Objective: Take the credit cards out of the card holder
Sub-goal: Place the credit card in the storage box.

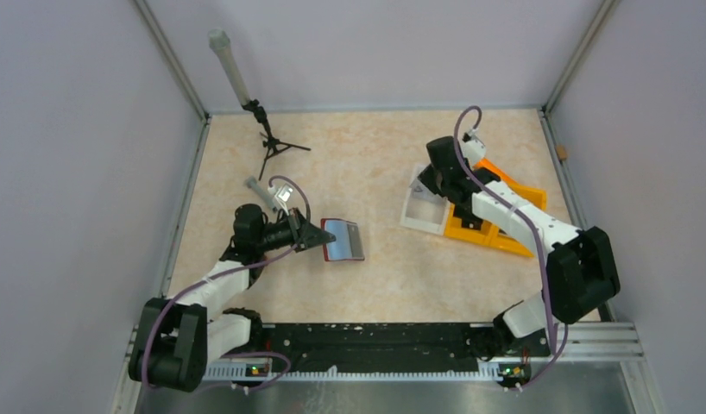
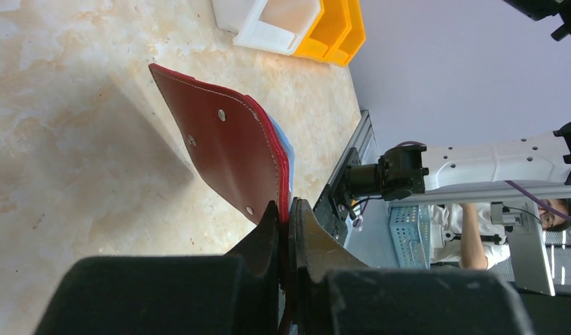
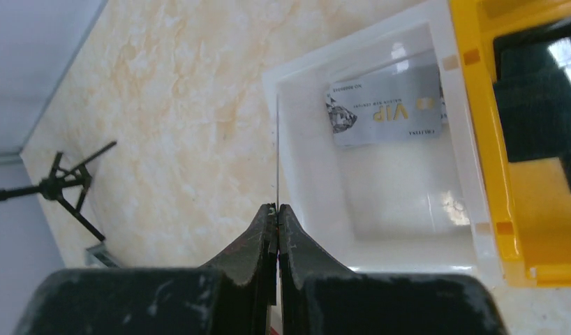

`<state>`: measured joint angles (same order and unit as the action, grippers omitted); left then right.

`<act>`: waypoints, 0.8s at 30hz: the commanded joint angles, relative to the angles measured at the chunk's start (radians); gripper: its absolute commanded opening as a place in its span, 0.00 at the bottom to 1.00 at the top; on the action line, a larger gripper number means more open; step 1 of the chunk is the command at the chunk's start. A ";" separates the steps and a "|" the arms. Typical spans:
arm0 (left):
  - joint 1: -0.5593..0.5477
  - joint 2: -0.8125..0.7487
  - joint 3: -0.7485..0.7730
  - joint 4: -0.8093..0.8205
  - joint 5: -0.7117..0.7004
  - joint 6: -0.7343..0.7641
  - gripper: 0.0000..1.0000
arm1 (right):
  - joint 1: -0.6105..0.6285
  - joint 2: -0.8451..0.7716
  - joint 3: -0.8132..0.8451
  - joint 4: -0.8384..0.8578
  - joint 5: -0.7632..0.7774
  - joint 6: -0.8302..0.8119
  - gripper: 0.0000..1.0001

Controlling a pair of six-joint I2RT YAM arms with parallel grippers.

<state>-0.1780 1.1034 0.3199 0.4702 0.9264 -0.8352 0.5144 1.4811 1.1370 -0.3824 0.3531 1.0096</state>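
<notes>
The dark red card holder (image 1: pixel 343 240) is on the left half of the table, its pale inner face up. My left gripper (image 1: pixel 319 235) is shut on its left edge. In the left wrist view the red cover (image 2: pixel 227 150) rises from between the jaws of the left gripper (image 2: pixel 290 209), with pale edges behind it. My right gripper (image 3: pixel 277 209) is shut on a thin credit card (image 3: pixel 277 153), seen edge-on above the left wall of the white tray (image 3: pixel 269 77). A grey-silver credit card (image 3: pixel 384 108) lies flat inside that tray.
An orange tray (image 1: pixel 505 237) adjoins the white tray (image 1: pixel 419 211) at the right, with a black block (image 3: pixel 541 105) in it. A small black tripod (image 1: pixel 272 142) with a grey pole stands at the back left. A grey cylinder (image 1: pixel 261 190) lies near the left arm.
</notes>
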 commanded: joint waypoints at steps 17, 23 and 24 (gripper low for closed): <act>-0.003 -0.077 -0.026 0.066 0.016 -0.005 0.00 | 0.083 -0.013 -0.234 -0.019 0.369 0.953 0.00; -0.003 -0.084 -0.034 0.067 0.013 -0.003 0.00 | 0.097 0.023 -0.223 0.013 0.419 1.000 0.00; -0.003 -0.086 -0.036 0.068 0.012 -0.004 0.00 | 0.099 0.034 -0.214 0.015 0.431 1.008 0.00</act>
<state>-0.1787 1.0424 0.2943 0.4713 0.9264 -0.8394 0.5934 1.4803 0.8970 -0.3729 0.6910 1.9480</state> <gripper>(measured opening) 0.049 0.009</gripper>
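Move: The right hand, a thin card already standing edge-on in its fingertips, has the storage box's white compartment almost straight below, some 13 cm down. The silver VIP card lies in its far part, about 3 cm ahead and 2 cm left of the hand. The yellow compartment with the black cards is roughly 10 cm right and 2 cm back; the orange tube about 15 cm right and 5 cm ahead. From the left hand the white compartment lies about 22 cm right and 11 cm ahead. Downward first, about 5 cm quickly, then nearly level: the right hand lowers the held card towards the white compartment while shifting some 4 cm right, towards the yellow side, and slightly back. Its wrist turns all the while, roughly 40 degrees clockwise with the left side rising; the fingers stay shut on the card. Whether the card touches the box can't be seen. ##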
